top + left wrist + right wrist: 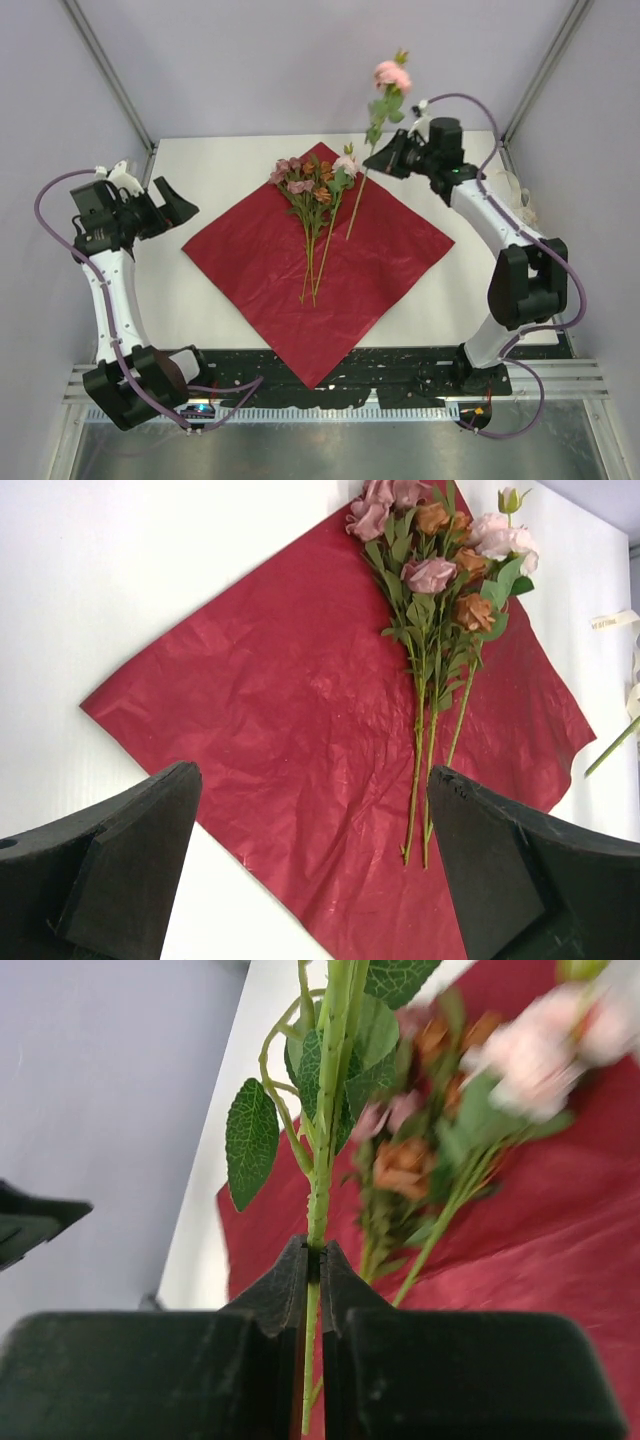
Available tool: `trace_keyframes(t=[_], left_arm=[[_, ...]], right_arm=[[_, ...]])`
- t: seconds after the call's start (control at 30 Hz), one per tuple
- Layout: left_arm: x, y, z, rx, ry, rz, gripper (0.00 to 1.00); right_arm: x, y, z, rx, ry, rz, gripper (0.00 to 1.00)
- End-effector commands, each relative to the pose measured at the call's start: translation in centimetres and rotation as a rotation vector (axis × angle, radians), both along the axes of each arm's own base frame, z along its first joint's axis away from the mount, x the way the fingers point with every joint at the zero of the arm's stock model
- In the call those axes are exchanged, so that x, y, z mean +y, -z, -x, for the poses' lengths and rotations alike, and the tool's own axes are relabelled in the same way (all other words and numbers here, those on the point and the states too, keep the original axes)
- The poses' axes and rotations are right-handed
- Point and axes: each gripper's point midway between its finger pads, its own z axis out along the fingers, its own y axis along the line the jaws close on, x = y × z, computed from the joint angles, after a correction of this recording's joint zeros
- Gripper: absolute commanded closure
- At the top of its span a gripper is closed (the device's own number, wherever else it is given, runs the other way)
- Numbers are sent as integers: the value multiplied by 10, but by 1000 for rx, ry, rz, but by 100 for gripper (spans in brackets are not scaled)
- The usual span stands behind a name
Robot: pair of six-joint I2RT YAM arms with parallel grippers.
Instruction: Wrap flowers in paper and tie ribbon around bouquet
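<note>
The dark maroon paper (320, 262) lies flat as a diamond on the white table. A small bunch of flowers (312, 188) rests on its far half, stems pointing toward me. My right gripper (372, 163) is shut on the stem of one more flower; its pink bloom (392, 75) stands high above the paper's far corner. In the right wrist view the fingers (290, 1285) pinch the green stem (325, 1160), with the paper (570, 1240) behind. My left gripper (180, 212) is open and empty, left of the paper. The cream ribbon (617, 620) shows beyond the paper's right side.
The left wrist view looks over the paper (300, 730) and the laid flowers (435, 590) between its wide-apart fingers (130, 850). The held stem's lower end (612, 747) hangs over the paper's middle. Grey walls enclose the table on three sides.
</note>
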Motion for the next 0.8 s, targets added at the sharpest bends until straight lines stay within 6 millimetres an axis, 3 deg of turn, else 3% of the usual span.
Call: trace_keyframes(t=[0.0, 0.17, 0.33, 0.53, 0.77], left_arm=[[-8, -5, 7, -55, 48, -32, 0], [-11, 4, 15, -39, 49, -25, 0], [-16, 15, 23, -24, 65, -23, 0], [-19, 30, 33, 11, 76, -30, 0], [-21, 47, 42, 49, 84, -31, 0]], right_arm=[[76, -4, 27, 82, -82, -180, 94], [121, 47, 39, 165, -132, -140, 94], [154, 78, 40, 202, -162, -122, 94], [167, 123, 30, 232, -185, -59, 94], [166, 173, 31, 279, -214, 36, 94]])
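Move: The right hand, still gripping the pink rose's stem, has the bouquet on the paper about 17 cm to its left, 2 cm back and 24 cm below. In the bouquet, the pale rose head is some 12 cm ahead and 6 cm left, the mauve blooms about 10 cm ahead and 22 cm left. The paper's middle lies 8 cm back and 16 cm left. From the left hand, the bouquet is some 10 cm ahead, 32 cm right and 22 cm down. Swinging left and sinking, also a little back, the right hand carries the held rose in over the bouquet; after some 15 cm leftwards it goes almost straight down, nearly 20 cm lower in all. The wrist tips the fingers downward by about 20 degrees and turns slightly counter-clockwise, the fingers staying shut on the stem. The empty left hand, still open, eases down and back. ##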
